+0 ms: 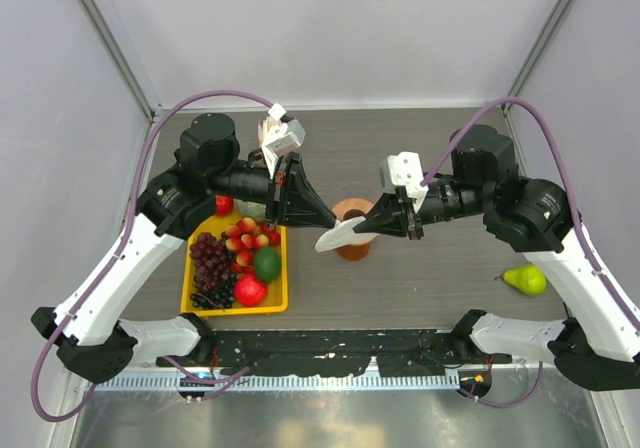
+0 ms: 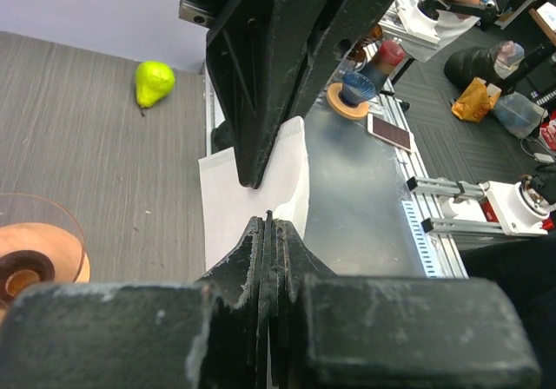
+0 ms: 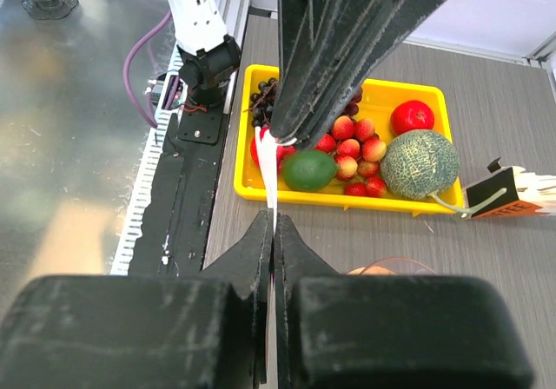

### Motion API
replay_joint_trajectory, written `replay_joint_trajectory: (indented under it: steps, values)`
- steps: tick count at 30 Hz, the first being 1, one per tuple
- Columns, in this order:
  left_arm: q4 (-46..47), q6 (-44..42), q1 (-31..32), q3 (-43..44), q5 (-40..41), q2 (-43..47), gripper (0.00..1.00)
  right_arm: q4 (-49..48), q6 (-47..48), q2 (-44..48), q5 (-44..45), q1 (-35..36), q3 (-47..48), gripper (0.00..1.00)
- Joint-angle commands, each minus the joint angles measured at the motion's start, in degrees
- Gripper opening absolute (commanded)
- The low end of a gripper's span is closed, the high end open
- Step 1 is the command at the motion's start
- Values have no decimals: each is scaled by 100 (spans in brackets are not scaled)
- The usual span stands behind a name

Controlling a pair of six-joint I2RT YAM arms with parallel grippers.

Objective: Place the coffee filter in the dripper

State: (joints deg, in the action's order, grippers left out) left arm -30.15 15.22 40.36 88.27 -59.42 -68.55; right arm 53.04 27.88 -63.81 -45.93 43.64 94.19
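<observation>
The coffee filter [image 1: 336, 237], a thin white paper, hangs in the air between both grippers, just left of the dripper [image 1: 353, 216]. The dripper is an orange-collared funnel standing mid-table. My right gripper [image 1: 360, 228] is shut on the filter's right edge; in the right wrist view the filter [image 3: 274, 189] shows edge-on, running into the right gripper [image 3: 274, 220]. My left gripper [image 1: 330, 222] is shut and pinches the opposite edge. In the left wrist view the filter [image 2: 230, 202] spreads behind the left gripper [image 2: 269, 220], and the dripper [image 2: 35, 263] sits at lower left.
A yellow tray [image 1: 198, 298] of grapes, small red-and-yellow fruits, a lime and a melon [image 3: 420, 163] lies left of the dripper. A green pear [image 1: 527, 279] rests at the right. An upright bundle of papers [image 1: 272, 138] stands at the back, behind the left arm.
</observation>
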Motion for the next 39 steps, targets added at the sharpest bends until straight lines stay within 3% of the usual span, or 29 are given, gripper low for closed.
replay_joint_trajectory:
  steps: [1,29,32,39]
  values:
    - [176,86,-10,33,141,-44,0,-48,130,-44,-3,83,249,5]
    - [157,304,60,-90,362,-132,0,-822,-433,-211,357,145,-59,5]
    - [414,832,-220,-170,63,-79,11,-550,-74,-123,331,128,-68,5]
    - [159,184,-652,-161,88,228,47,-487,86,141,278,136,-270,5]
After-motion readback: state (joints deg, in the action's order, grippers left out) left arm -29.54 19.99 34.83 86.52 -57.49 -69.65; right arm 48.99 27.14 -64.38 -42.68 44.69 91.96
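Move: Both hands hold the white coffee filter between them, high over the table. The dripper on its carafe is about 10 cm ahead of the left hand, 4 cm to its right and some 20 cm below; from the right hand it is about 10 cm ahead, 1 cm to the left and 18 cm below. In the fruit tray, the avocado lies roughly 18 cm left of the dripper and level with it fore and aft, and the melon 19 cm left of it and 11 cm farther out. Slowly working forward and down and slightly right, the left hand first keeps its pinch on the filter's edge, then opens nearly halfway, lets go and draws off forward and a little left, about 4 cm forward in all, turning slightly counter-clockwise. Meanwhile the right hand keeps the filter pinched and carries it some 2 cm forward and left, easing back a little at the end. ##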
